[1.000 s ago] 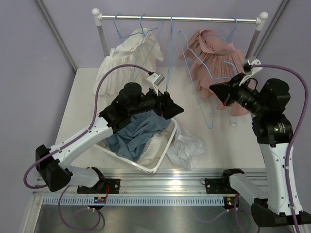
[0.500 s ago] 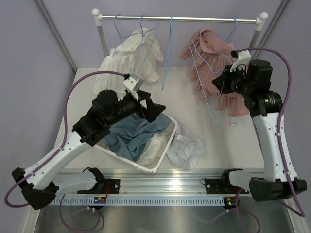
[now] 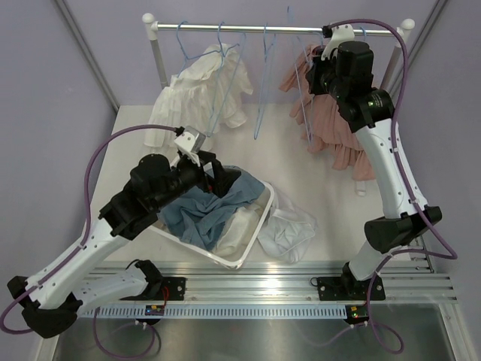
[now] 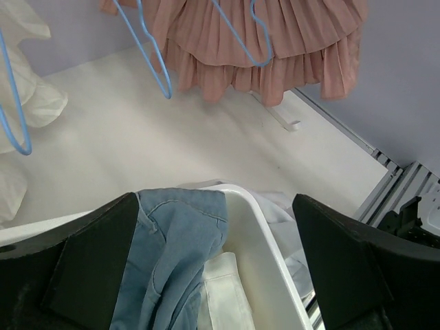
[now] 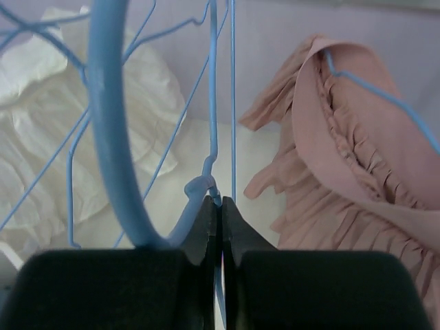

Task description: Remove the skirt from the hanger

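A blue denim skirt [image 3: 199, 210] [image 4: 172, 234] lies crumpled in the white basket [image 3: 259, 226] [image 4: 254, 220], on no hanger. My left gripper [image 3: 229, 179] [image 4: 214, 199] hovers well above it, wide open with nothing between the fingers. My right gripper [image 3: 317, 74] [image 5: 221, 206] is raised to the rail [image 3: 225, 28] and is shut on the twisted neck of a bare blue wire hanger [image 3: 306, 128] [image 5: 110, 137]. The hanger's hook reaches rail height; whether it rests on the rail I cannot tell.
A pink pleated garment [image 3: 338, 124] [image 5: 357, 137] [image 4: 275, 41] hangs on its own hanger right of my right gripper. A white garment [image 3: 199, 86] [image 5: 41, 137] hangs at the left. Another bare hanger [image 3: 263, 83] hangs between them. White cloth [image 3: 289, 229] lies beside the basket.
The right arm has carried the bare hanger from over the table up to the rail. The left arm has drawn back left over the basket, and its jaws have spread wider.
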Robot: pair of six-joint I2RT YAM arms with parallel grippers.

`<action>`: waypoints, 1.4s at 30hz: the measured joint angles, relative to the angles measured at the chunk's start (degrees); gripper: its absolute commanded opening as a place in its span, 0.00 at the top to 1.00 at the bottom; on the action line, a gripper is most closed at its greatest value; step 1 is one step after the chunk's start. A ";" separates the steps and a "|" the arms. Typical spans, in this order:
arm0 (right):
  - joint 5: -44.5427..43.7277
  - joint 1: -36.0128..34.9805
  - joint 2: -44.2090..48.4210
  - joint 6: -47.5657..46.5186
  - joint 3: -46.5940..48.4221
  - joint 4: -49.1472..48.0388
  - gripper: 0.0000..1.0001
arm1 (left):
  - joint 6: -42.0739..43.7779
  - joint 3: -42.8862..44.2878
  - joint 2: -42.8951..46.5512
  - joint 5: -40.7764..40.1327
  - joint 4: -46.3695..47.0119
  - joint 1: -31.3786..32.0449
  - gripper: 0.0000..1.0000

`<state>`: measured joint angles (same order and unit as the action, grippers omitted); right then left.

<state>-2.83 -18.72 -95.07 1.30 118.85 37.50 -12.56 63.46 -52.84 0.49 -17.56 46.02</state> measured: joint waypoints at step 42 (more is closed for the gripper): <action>33.99 9.64 12.37 -24.55 -10.43 5.35 0.00 | 6.38 -0.02 -13.86 7.80 4.57 5.38 0.01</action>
<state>31.16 -9.08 -82.70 -23.24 108.42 42.85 -6.17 63.44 -66.70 8.29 -12.99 51.40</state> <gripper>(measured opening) 0.993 0.987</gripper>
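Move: The bare blue hanger is already in the right hand's shut fingers, and its free spot on the rail lies about 9 cm ahead, 2 cm to the left and 3 cm up. An empty hanger hangs roughly 9 cm ahead and 8 cm left, its middle 7 cm down; the pink dress is about 8 cm ahead, 8 cm right and 17 cm down. From the left hand the spot is some 30 cm ahead, 14 cm right and 10 cm up, and the dropped white garment 16 cm right, 5 cm back and 30 cm down. The held hanger goes forward about 9 cm to the rail, first rising some 3 cm and then sinking to set its hook over the bar. The right fingers then open wide and let go, and the hand backs straight off some 16 cm, drifting slightly right and turning about 30 degrees counter-clockwise. Late on, the open left hand swings about 8 cm right and 6 cm down, towards the dropped white garment. ##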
